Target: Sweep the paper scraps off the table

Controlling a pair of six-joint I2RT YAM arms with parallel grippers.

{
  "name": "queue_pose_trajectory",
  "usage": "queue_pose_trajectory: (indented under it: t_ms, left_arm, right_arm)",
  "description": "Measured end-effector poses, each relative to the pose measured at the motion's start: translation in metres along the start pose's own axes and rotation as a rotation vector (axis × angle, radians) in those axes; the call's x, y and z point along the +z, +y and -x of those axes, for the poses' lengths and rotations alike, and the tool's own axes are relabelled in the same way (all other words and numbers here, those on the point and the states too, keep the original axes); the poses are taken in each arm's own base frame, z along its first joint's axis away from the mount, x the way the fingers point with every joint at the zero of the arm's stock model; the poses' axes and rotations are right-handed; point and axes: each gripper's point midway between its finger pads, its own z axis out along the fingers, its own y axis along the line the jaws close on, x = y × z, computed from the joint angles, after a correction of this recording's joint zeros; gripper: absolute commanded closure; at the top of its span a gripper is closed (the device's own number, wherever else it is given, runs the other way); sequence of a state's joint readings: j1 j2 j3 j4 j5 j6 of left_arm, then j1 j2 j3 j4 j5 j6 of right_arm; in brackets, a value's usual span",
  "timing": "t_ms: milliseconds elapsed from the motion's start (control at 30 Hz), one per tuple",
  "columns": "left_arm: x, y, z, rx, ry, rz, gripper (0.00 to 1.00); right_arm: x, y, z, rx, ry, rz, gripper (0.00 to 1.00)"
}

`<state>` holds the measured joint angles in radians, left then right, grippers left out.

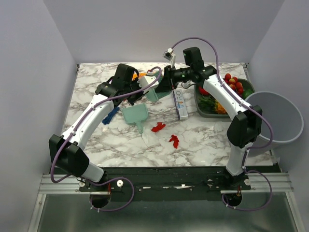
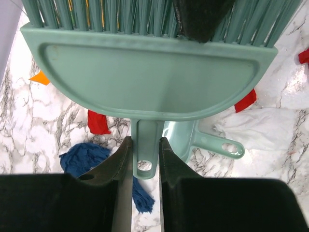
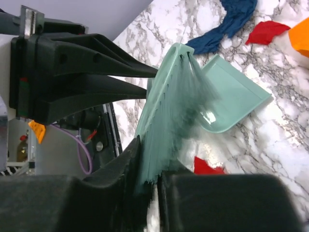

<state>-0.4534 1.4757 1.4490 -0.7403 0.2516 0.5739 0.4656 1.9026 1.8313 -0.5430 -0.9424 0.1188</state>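
A mint-green hand brush (image 2: 145, 82) hangs above the marble table (image 1: 96, 140), and my left gripper (image 2: 145, 141) is shut on its handle. My right gripper (image 3: 150, 162) is closed on the brush's bristles (image 3: 169, 125) from the opposite side. In the top view the two grippers, left (image 1: 145, 86) and right (image 1: 166, 83), meet at the brush (image 1: 152, 93). Below it lies the matching dustpan (image 1: 134, 116). Red paper scraps (image 1: 158, 127) (image 1: 174, 141) lie in front of the dustpan. A blue scrap (image 1: 111, 116) lies left of it.
A white crumpled sheet (image 2: 260, 128) lies by the dustpan handle. A long white box (image 1: 179, 104) sits right of the brush, then a tray of vegetables (image 1: 199, 107) and red fruit (image 1: 234, 84). A grey bin (image 1: 280, 121) stands off the right edge. An orange bag (image 1: 140, 76) lies behind the left gripper.
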Motion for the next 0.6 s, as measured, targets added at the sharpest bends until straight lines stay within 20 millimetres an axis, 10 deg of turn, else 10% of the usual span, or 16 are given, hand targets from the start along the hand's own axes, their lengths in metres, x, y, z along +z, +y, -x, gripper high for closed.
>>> queue_pose_trajectory:
  t_ms: [67, 300, 600]
  left_arm:
    - [0.0, -0.001, 0.001, -0.009, -0.003, -0.001, 0.64]
    - [-0.008, 0.004, 0.015, -0.136, -0.071, 0.031, 0.08]
    - [-0.055, 0.075, 0.043, -0.732, -0.477, -0.047, 0.01]
  right_arm:
    - [0.0, 0.003, 0.0, -0.003, -0.001, 0.018, 0.99]
    - [-0.013, 0.0, 0.01, 0.007, -0.04, 0.051, 0.99]
    - [-0.071, -0.009, 0.031, 0.091, -0.133, 0.15, 0.99]
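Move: My left hand holds the brush by its handle. The brush's middle is about 5 cm to that hand's right and level; my right hand's nearly shut fingers straddle the bristles, with that middle about 4 cm to their left. From my left hand the dustpan lies some 22 cm below, 4 back and 4 left, and the orange bag 16 ahead and 2 right. The box is 11 cm right of my right hand and 2 ahead, 25 down. I finish shutting my right fingers on the brush's bristles, then spread my left fingers wide to let go of the handle. My left hand rises about 9 cm, drawing forward and left off the brush while rolling some 45 degrees, left side down; my right hand keeps its pinch and carries the brush about 6 cm right and 4 cm up. ##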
